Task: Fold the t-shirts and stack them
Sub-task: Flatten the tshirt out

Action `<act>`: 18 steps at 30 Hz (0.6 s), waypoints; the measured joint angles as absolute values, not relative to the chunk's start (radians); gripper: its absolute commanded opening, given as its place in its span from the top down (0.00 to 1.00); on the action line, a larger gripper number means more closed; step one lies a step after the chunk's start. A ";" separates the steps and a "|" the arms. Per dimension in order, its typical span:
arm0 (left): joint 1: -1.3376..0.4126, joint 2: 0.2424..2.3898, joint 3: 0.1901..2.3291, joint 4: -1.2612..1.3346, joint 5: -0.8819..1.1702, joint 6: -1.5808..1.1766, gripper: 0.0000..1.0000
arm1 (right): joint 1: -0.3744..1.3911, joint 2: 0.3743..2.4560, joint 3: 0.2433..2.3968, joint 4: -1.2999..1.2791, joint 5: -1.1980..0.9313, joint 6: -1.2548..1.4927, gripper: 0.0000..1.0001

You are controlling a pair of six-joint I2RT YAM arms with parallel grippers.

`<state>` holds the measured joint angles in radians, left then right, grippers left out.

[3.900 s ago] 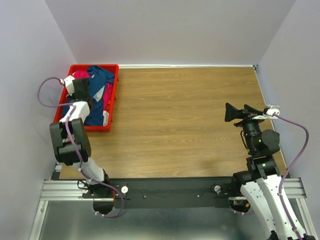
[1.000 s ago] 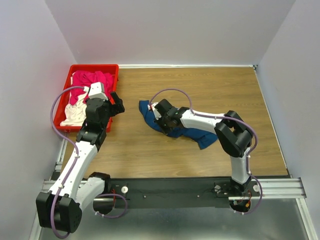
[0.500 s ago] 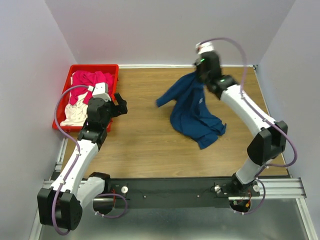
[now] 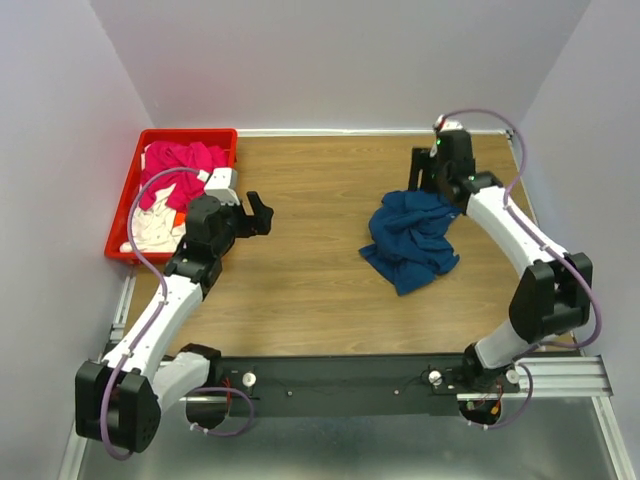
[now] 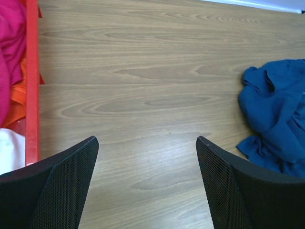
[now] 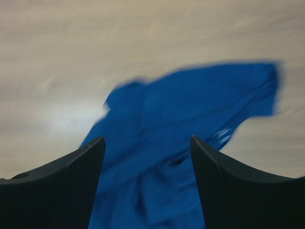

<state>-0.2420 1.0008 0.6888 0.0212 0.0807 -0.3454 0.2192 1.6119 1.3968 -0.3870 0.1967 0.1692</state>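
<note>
The dark navy blue t-shirt (image 4: 412, 240) lies crumpled on the wooden table right of the middle. It also shows in the left wrist view (image 5: 274, 121) and, blurred, in the right wrist view (image 6: 176, 143). My right gripper (image 4: 424, 172) is open and empty just beyond the shirt's far edge, with its fingers (image 6: 62, 191) wide apart. My left gripper (image 4: 258, 213) is open and empty over bare table, right of the red crate. A magenta-pink t-shirt (image 4: 180, 163) and a white one (image 4: 152, 232) lie in the crate; a bit of orange cloth (image 5: 16, 102) shows there too.
The red plastic crate (image 4: 129, 180) stands at the table's far left edge. Grey walls close in the table at the back and on both sides.
My right gripper has let go of the navy shirt, which has dropped into a crumpled heap, and has moved right and lower. My left arm has reached further right over the table.
</note>
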 measured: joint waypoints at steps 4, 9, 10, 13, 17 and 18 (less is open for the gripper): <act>-0.283 1.010 0.689 0.024 0.088 -0.348 0.09 | 0.326 1.532 1.192 -0.397 0.097 0.216 0.22; -0.376 1.040 0.693 0.028 0.091 -0.352 0.09 | 0.449 1.448 0.980 -0.417 0.045 0.268 0.22; -0.404 1.053 0.697 0.027 0.090 -0.355 0.09 | 0.458 1.431 0.947 -0.420 0.045 0.282 0.22; -0.462 1.075 0.702 0.025 0.090 -0.368 0.09 | 0.468 1.386 0.881 -0.452 0.060 0.322 0.22; -0.526 1.089 0.712 0.021 0.088 -0.387 0.09 | 0.468 1.383 0.862 -0.470 0.079 0.351 0.23; -0.533 1.090 0.713 0.022 0.087 -0.389 0.09 | 0.468 1.386 0.861 -0.471 0.081 0.356 0.27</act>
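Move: Behind and below the right hand lies the rumpled blue t-shirt, its middle about 10 cm back, 7 cm to the left and 19 cm down; its near corner is some 22 cm back and 9 cm left of that hand. From the left hand the shirt's middle is about 35 cm to the right, 1 cm ahead and 19 cm down. The red bin stands some 22 cm left of the left hand, 10 cm ahead and 15 cm lower. Sweeping back about 18 cm and down some 14 cm, with a smaller shift left, the open right hand comes in over the t-shirt's near part towards its near corner, slowing as its fingers tip down by about 25 degrees. The left hand, also open, swings right towards the shirt, drawing back a little and turning clockwise. ##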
